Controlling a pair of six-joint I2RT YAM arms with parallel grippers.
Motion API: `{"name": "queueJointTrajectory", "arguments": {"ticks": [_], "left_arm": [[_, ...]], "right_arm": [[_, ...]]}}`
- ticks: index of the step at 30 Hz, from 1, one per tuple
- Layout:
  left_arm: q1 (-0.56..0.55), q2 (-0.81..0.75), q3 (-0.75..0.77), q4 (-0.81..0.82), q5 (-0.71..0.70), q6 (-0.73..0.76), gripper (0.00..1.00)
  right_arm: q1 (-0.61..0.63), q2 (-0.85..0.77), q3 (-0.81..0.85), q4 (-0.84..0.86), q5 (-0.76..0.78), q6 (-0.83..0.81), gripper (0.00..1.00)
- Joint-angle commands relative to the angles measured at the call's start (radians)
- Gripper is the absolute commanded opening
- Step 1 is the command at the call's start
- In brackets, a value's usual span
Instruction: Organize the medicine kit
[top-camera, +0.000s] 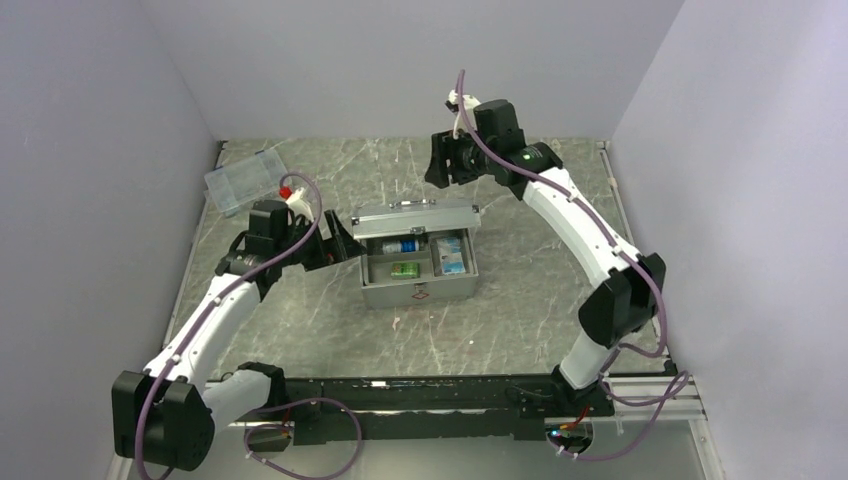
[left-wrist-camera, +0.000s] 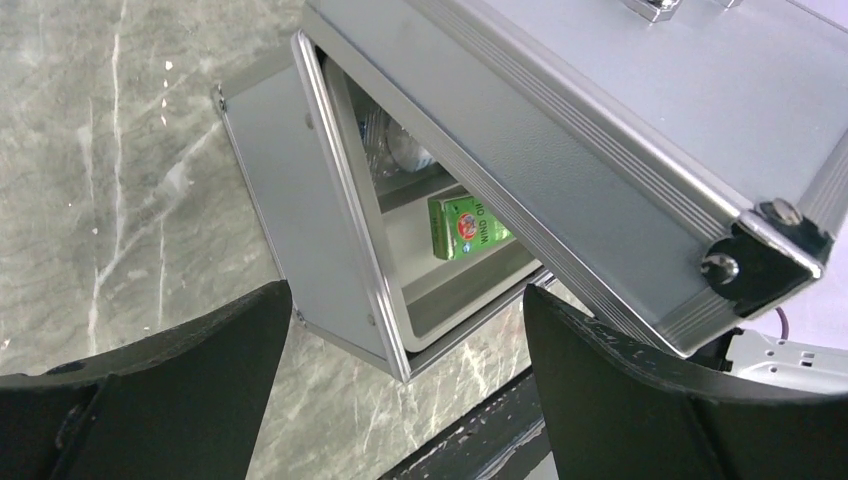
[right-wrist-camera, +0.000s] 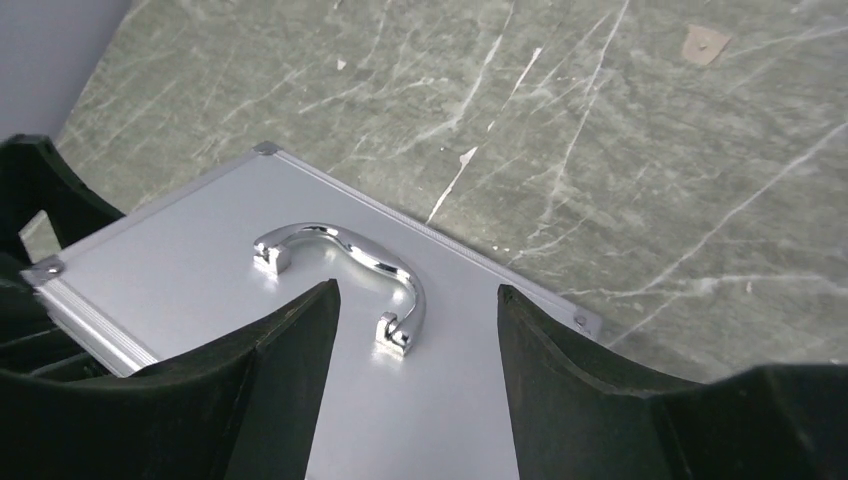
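Note:
The medicine kit (top-camera: 418, 283) is a silver-grey metal case in the middle of the table, with its lid (top-camera: 415, 217) raised partway. Inside lie a green box (left-wrist-camera: 468, 225), a small bottle (top-camera: 404, 245) and a blue-white box (top-camera: 449, 254). My left gripper (top-camera: 338, 246) hangs open at the case's left end, not touching it; in the left wrist view the left gripper (left-wrist-camera: 405, 335) frames the case's near corner. My right gripper (top-camera: 447, 162) hovers open above and behind the lid. In the right wrist view the right gripper (right-wrist-camera: 418, 300) is over the chrome handle (right-wrist-camera: 345, 262), holding nothing.
A clear plastic compartment box (top-camera: 243, 180) sits at the back left corner. Purple-grey walls close in the table on three sides. A black rail (top-camera: 420, 395) with the arm bases runs along the near edge.

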Motion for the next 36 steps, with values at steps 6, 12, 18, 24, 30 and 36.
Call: {"name": "queueJointTrajectory", "arguments": {"ticks": [6,12,18,24,30,36], "left_arm": [[0.002,-0.045,-0.057,0.024,0.018,0.001,0.93],[0.003,-0.056,-0.102,0.047,0.037,-0.007,0.93],[0.002,-0.083,-0.138,0.022,0.028,0.0,0.92],[0.002,-0.112,-0.17,0.005,0.018,0.005,0.93],[0.003,-0.123,-0.168,-0.029,0.018,0.019,0.92],[0.003,-0.164,-0.163,-0.068,-0.006,0.022,0.93]], "right_arm": [[0.0,-0.211,-0.096,0.091,0.07,0.043,0.63],[0.009,-0.285,-0.203,0.108,0.068,0.054,0.63],[0.017,-0.368,-0.358,0.176,0.066,0.091,0.63],[0.022,-0.411,-0.448,0.194,0.075,0.115,0.63],[0.032,-0.466,-0.549,0.223,0.08,0.158,0.63],[0.033,-0.523,-0.618,0.23,0.117,0.178,0.64]]}}
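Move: The half-shut lid's middle is about 6 cm behind the right hand, 4 cm left and 8 cm below; under the lid, the green pack lies some 14 cm back and 6 cm left, the blue-white packet 12 cm back and 2 cm right. From the left hand the lid's middle is about 13 cm right, 5 cm ahead and roughly level; the green pack lies 10 cm right and 2 cm back. Right hand arcs up, then down, some 10 cm back over the lid; left sinks and draws back 5 cm alongside. ##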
